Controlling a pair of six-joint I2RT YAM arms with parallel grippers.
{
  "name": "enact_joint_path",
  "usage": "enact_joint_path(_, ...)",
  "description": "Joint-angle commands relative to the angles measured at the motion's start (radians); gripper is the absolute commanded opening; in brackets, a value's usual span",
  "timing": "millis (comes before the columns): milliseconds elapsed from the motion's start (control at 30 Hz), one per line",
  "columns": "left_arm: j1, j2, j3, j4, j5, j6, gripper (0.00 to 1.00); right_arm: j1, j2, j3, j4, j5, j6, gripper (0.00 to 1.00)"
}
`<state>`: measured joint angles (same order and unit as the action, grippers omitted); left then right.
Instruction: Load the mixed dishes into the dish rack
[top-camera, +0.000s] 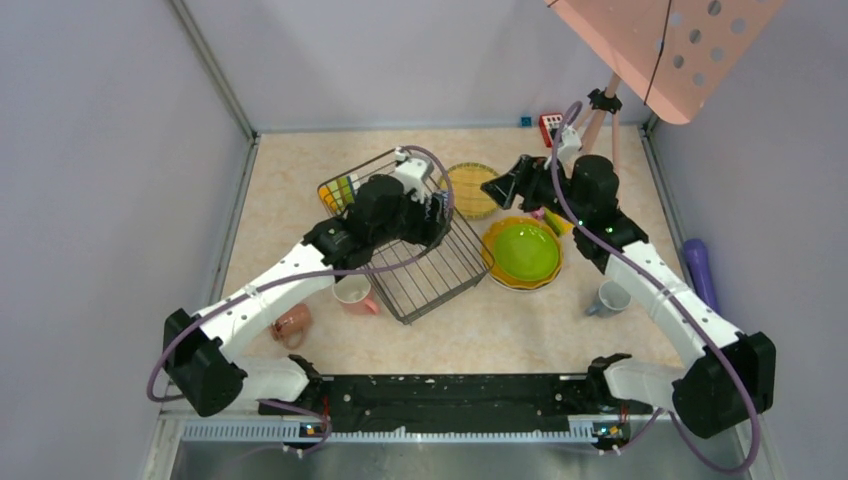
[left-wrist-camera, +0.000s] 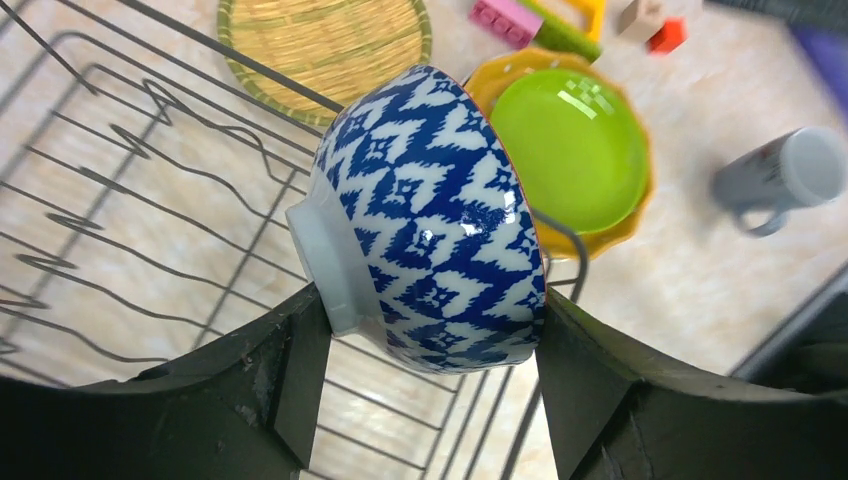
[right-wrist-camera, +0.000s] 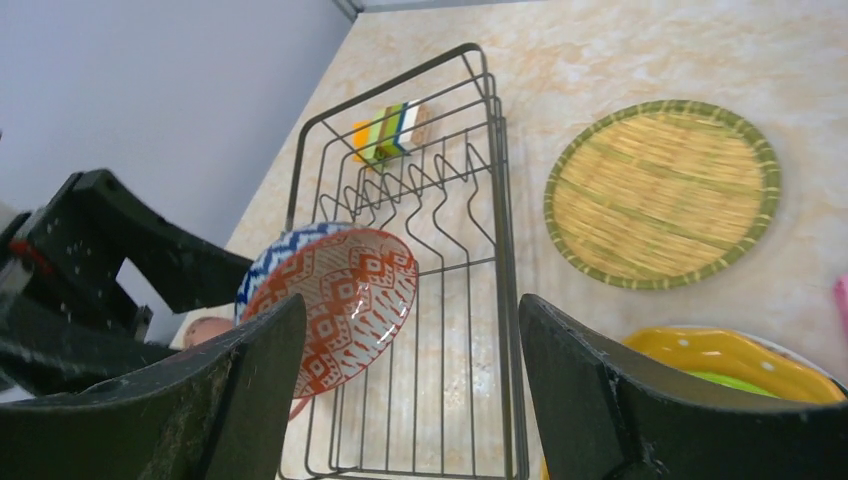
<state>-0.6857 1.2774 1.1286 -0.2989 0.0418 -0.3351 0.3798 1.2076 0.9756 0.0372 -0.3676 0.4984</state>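
Observation:
My left gripper is shut on the blue-white patterned bowl. The bowl lies on its side, foot against one finger and rim against the other, above the dish rack. In the right wrist view the bowl shows its red-patterned inside over the rack. My right gripper stands open just right of the bowl, holding nothing. The lime green plate lies on the yellow-orange dotted plate right of the rack. A grey-blue mug and two pink mugs sit on the table.
A round woven mat lies right of the rack. Small toy blocks sit near the plates. A purple object lies by the right wall, and a pink perforated panel on a stand overhangs the back right.

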Motion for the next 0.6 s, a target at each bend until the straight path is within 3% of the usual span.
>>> enact_joint_path(0, -0.106, 0.021, 0.064, -0.057, -0.291, 0.281, 0.00, 0.004, -0.084, 0.003, -0.123, 0.132, -0.071, 0.76)
enact_joint_path(233, -0.232, 0.109, 0.040, -0.075, -0.520, 0.488, 0.00, -0.010, -0.171, -0.034, -0.221, 0.225, -0.103, 0.76)
enact_joint_path(567, -0.287, 0.243, 0.002, -0.032, -0.659, 0.536, 0.00, -0.032, -0.243, -0.084, -0.301, 0.279, -0.110, 0.76)
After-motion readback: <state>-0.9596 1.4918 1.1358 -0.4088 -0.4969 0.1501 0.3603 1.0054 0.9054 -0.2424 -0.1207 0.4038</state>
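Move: The dish rack that the left hand's blue bowl is held over has its middle about 18 cm below that hand, 5 cm ahead and 7 cm to its left. From that hand the green plate lies 6 cm ahead and 18 cm right, the pink mug 5 cm back and 18 cm left. From the empty right hand the green plate is 2 cm ahead, 8 cm right and 26 cm down, the rack's middle 1 cm ahead and 17 cm left. The blue bowl, still pinched in the left hand, goes down about 8 cm into the rack while the wrist rolls some 45 degrees, left side rising, its fingers swinging from forward-right to nearly ahead and dipping steeper. The open right hand withdraws rightward about 7 cm, sinking and drawing back slightly, away from the bowl and towards the green plate. ##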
